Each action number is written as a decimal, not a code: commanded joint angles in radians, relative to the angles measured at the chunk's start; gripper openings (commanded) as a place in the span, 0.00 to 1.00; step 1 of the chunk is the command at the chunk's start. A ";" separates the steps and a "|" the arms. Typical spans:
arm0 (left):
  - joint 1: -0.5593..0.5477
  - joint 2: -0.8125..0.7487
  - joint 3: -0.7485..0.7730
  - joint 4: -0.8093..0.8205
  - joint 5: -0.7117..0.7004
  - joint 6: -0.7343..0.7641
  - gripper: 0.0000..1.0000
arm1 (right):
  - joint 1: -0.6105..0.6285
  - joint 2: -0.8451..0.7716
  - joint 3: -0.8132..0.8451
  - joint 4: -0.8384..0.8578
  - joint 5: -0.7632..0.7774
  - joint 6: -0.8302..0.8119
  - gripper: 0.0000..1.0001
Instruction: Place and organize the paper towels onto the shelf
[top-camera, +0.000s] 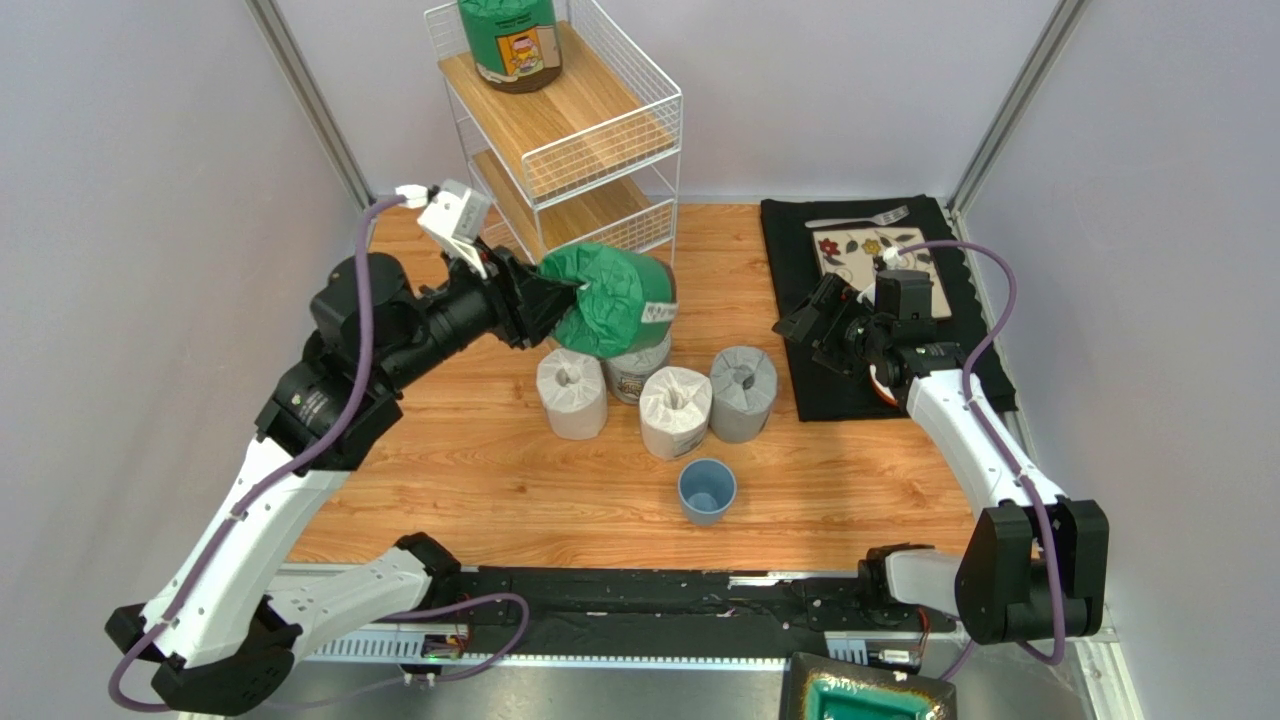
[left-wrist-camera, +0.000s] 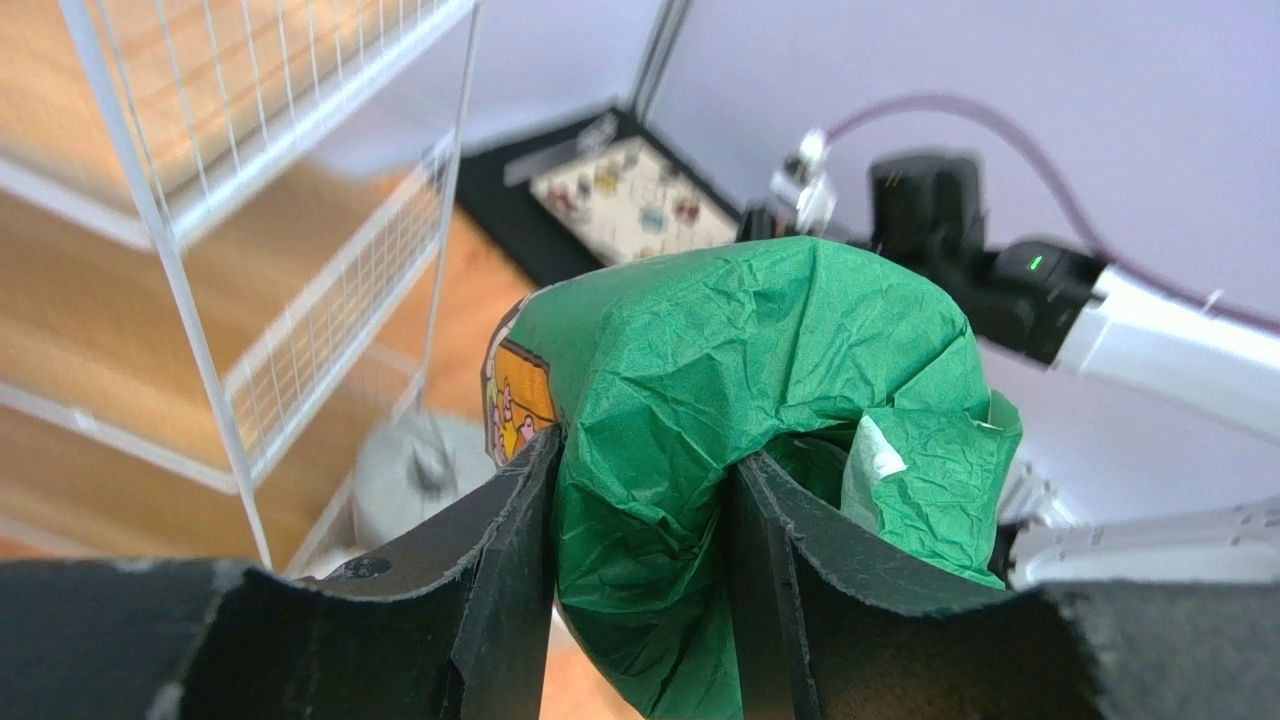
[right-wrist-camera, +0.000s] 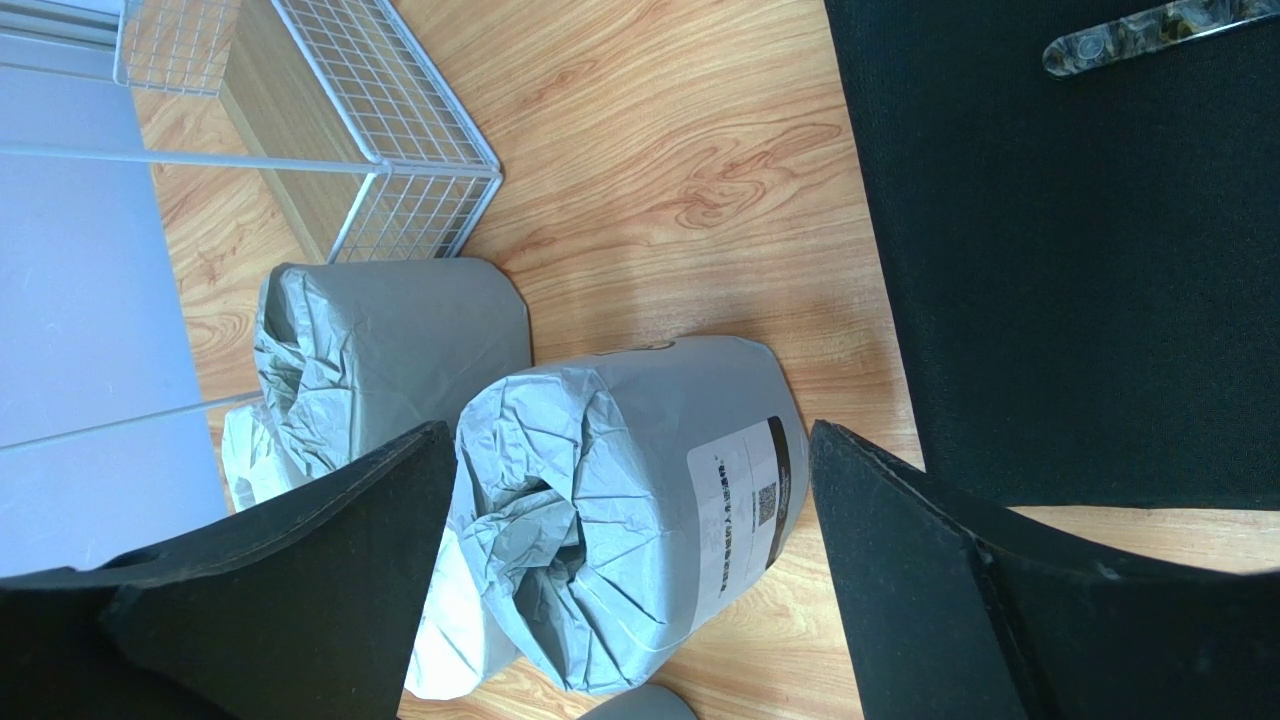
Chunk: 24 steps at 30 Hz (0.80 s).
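Note:
My left gripper (top-camera: 549, 300) (left-wrist-camera: 643, 450) is shut on a green paper towel roll (top-camera: 609, 297) (left-wrist-camera: 751, 345), pinching its crumpled wrapped end and holding it on its side above the table, just in front of the shelf's (top-camera: 579, 108) (left-wrist-camera: 166, 225) lower tiers. A second green roll (top-camera: 514, 42) stands on the top tier. Two white rolls (top-camera: 573, 393) (top-camera: 675, 411) and a grey roll (top-camera: 744, 392) (right-wrist-camera: 646, 495) stand on the table; another grey roll (top-camera: 639, 368) (right-wrist-camera: 383, 353) is partly hidden beneath the held one. My right gripper (top-camera: 804, 323) (right-wrist-camera: 631, 435) hangs open, right of the grey roll, holding nothing.
A small blue cup (top-camera: 706, 491) stands in front of the rolls. A black mat (top-camera: 857, 375) (right-wrist-camera: 1082, 270) with a floral plate (top-camera: 887, 270) and a fork lies at the right, under my right arm. Grey walls close in on both sides.

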 joint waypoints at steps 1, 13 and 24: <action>-0.003 -0.001 0.080 0.256 0.010 0.087 0.47 | 0.004 -0.019 0.013 -0.010 -0.006 -0.004 0.91; -0.004 0.267 0.476 0.412 -0.077 0.292 0.47 | 0.004 -0.038 -0.002 -0.009 -0.017 0.008 0.91; 0.101 0.433 0.609 0.568 -0.182 0.377 0.47 | 0.004 -0.055 -0.009 -0.015 -0.021 0.011 0.91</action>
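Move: In the left hand's fingers the second green paper towel roll is already held. The middle of the top shelf lies about 28 cm ahead, 2 cm left and some 5 cm below; the first green roll stands on that shelf, 33 cm ahead, 7 cm left, about level. The left white roll is 7 cm ahead, 2 cm left, 38 cm down. From the right hand, the top shelf's middle is about 17 cm ahead, 28 cm left, 23 cm up. Climbing in front of the rack, the left hand carries the green roll up about 20 cm, starting almost straight up, then bending forward for some 9 cm over the second half as the rise eases off. The wrist tips the fingers upward by roughly 35 degrees and swings slightly counter-clockwise; the pinch on the roll's wrapped end is kept. ##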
